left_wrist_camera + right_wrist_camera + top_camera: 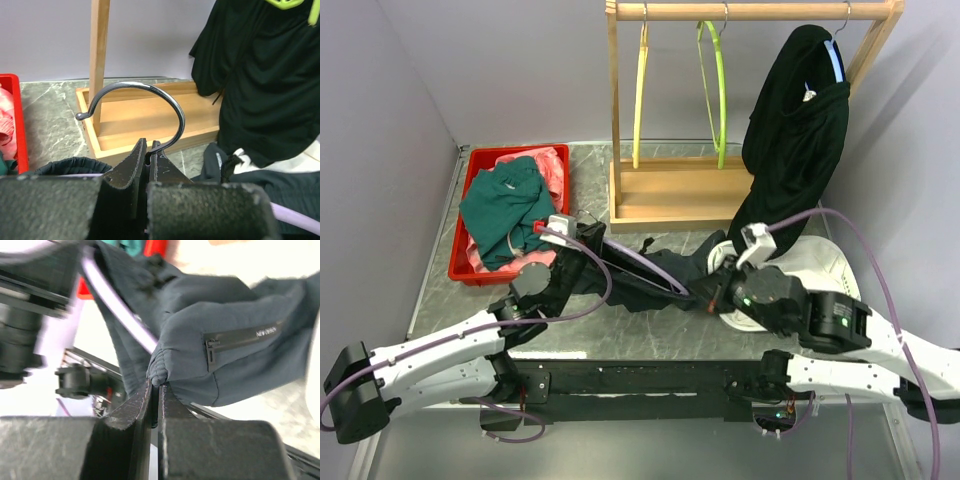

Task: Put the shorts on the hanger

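The dark navy shorts are held up above the table between my two arms, partly draped over the pale lilac hanger. My left gripper is shut on the base of the hanger's metal hook, which curves up in front of the wooden rack. In the top view that gripper sits at the shorts' left end. My right gripper is shut on a bunched fold of the shorts' waistband, just below a lilac hanger arm threaded into the fabric. A zip pocket with a small label faces the camera.
A red bin with teal and pink garments stands at the left. Behind the shorts is the wooden rack with a yellow hanger, a lime-green hanger and a long black garment. A white round object lies under my right arm.
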`<state>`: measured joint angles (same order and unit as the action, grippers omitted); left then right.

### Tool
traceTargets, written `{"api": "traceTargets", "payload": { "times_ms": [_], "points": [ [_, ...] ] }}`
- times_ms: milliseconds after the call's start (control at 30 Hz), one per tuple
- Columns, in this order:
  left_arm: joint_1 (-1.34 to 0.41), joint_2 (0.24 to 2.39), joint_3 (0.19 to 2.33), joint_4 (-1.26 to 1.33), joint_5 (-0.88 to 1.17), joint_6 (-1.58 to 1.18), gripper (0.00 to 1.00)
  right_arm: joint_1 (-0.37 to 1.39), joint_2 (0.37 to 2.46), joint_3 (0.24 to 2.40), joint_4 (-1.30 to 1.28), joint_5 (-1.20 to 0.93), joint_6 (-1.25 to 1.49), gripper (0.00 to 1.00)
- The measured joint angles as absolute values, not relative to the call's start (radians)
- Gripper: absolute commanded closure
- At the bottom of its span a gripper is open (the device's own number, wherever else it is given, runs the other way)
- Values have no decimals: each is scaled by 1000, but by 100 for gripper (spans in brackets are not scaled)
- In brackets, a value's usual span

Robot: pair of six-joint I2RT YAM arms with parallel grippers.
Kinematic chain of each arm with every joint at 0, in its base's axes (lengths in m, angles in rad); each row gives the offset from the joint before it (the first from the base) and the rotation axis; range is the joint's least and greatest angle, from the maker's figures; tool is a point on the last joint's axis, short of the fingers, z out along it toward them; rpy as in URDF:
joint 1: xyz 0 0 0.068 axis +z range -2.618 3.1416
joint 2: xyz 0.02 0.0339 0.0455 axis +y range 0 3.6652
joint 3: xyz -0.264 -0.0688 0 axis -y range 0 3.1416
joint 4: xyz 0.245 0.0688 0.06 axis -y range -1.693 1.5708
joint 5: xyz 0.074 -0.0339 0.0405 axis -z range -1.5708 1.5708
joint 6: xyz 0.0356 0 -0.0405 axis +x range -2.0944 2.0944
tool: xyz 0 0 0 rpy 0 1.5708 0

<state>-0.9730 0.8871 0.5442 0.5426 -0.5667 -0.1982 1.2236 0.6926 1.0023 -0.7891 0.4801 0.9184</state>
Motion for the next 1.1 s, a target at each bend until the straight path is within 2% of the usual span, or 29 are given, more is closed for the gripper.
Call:
{"api": "traceTargets", "payload": {
  "times_ms": [233, 467, 533, 633, 667, 733, 767, 833, 933, 1100],
  "points": [
    [-981, 922, 580, 525, -588, -194, 99, 1215, 855, 1159, -696, 480, 862, 100],
    [-995, 954, 775, 373, -591, -202, 99, 1128, 941, 1225, -648, 433, 811, 100],
    [-995, 960, 843, 304, -589, -205, 99, 1102, 946, 1260, -646, 413, 788, 93],
    [-995, 972, 953, 190, -577, -225, 99, 1085, 946, 1340, -649, 395, 743, 73],
    [-995, 981, 992, 158, -569, -233, 99, 1085, 945, 1368, -649, 390, 727, 61],
    [-995, 1005, 1089, 80, -548, -250, 99, 1085, 939, 1425, -643, 375, 689, 48],
    [-995, 1018, 1134, 48, -536, -257, 99, 1085, 931, 1446, -637, 370, 670, 36],
    [-995, 1035, 1219, -25, -495, -270, 99, 1085, 911, 1475, -630, 356, 624, 25],
    [-995, 1045, 1319, -127, -443, -286, 99, 1085, 878, 1501, -624, 331, 562, 22],
    [-995, 1052, 1423, -241, -403, -303, 99, 1085, 797, 1486, -610, 300, 461, 25]
  ]
}}
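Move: The purple hanger's right end, inside or just under the waistband of the shorts, lies about 4 cm left and 1 ahead of the right hand, level with it; the hook sits some 15 ahead and 22 left. The white basket is about 16 ahead, 21 right and 12 lower. From the left hand that end is about 12 back, 20 right and 4 lower; the foot of the rack's left post is 25 ahead, 5 right and 16 lower. The waistband's right corner, still pinched, goes up with the right hand, first forward and left by about 5 cm each towards the hanger's end; the hand then backs off to the right, still climbing, opens wide and lets go, some 21 cm up in all and tilted up about 30 degrees. The left hand keeps its grip at the hook's neck and lifts the hanger about 18 cm, drawing slightly back and right late on. ##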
